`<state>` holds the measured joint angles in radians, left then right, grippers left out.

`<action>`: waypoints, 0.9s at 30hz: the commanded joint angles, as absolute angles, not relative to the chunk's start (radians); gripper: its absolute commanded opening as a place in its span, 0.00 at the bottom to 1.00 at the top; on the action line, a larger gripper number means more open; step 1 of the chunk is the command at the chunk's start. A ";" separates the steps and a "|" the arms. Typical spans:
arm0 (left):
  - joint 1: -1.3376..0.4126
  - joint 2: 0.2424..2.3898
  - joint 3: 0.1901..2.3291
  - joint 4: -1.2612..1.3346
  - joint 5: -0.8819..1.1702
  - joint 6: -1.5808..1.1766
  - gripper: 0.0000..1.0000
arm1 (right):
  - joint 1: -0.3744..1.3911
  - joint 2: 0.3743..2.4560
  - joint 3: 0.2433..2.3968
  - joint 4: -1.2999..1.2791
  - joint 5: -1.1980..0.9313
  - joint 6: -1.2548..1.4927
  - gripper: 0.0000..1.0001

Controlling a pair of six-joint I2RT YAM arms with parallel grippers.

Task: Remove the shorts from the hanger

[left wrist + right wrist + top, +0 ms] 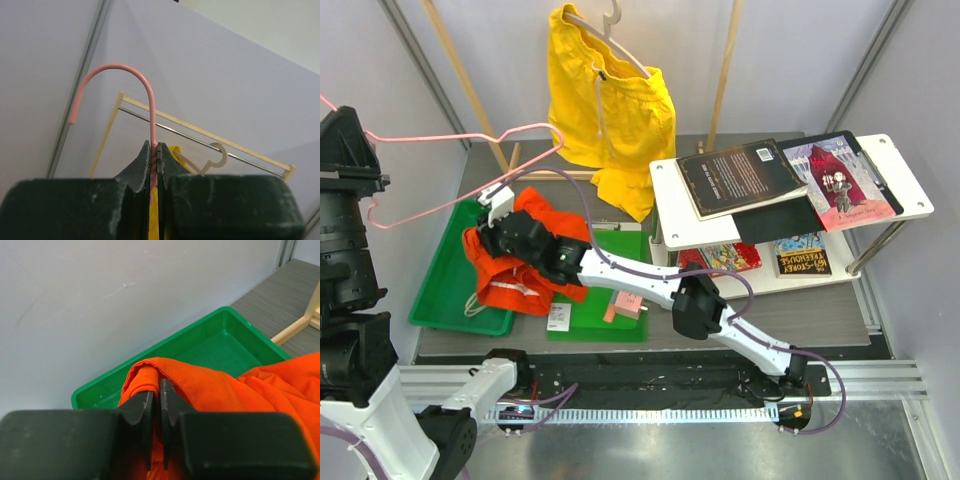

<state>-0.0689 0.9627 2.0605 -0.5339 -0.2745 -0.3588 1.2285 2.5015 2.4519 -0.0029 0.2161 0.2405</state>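
Note:
The orange-red shorts lie bunched over the green tray. My right gripper is shut on a fold of them; the right wrist view shows the cloth pinched between the jaws of that gripper. They are off the pink wire hanger, which hangs bare in the air at the left. My left gripper is shut on the hanger's neck, just below its hook. The yellow shorts hang on a cream hanger on the rail at the back.
A wooden rack stands at the back. A white two-level shelf with books is at the right. A green mat with a pink box and a tag lies beside the tray. My left arm fills the left edge.

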 commanded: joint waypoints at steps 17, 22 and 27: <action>-0.064 1.086 2.129 -0.672 -0.342 -0.381 0.00 | 1.216 2.199 2.312 -0.233 0.331 0.291 0.94; -0.064 1.135 2.143 -0.716 -0.353 -0.377 0.00 | 1.209 2.099 2.223 -0.284 0.362 0.264 0.97; -0.063 1.173 2.120 -0.738 -0.350 -0.356 0.00 | 1.207 1.996 2.098 -0.347 0.374 0.245 0.97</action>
<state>-0.0685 1.1419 2.1220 -0.7071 -0.3408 -0.3843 1.2121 2.1056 2.2002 -0.2867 0.3397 0.2760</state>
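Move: The right gripper holds the orange shorts by one end. The middle of the green tray is about 6 cm to its left, 2 cm back and 20 cm below; the shorts' heap lies some 5 cm to its right, 3 cm back and 12 cm down, and the green clipboard 21 cm right, 5 cm back on the table. From the left gripper, holding the pink hanger, the rack's rail is roughly 40 cm ahead, 22 cm right, about level. Open the right gripper wide and let go of the orange shorts as it sinks about 3 cm, then draw the empty hand off to the right by some 10 cm while lifting it clear of the heap. Meanwhile keep the left gripper shut on the pink hanger and carry it forward towards the rack and down, tipping the fingers down some 15 degrees. ##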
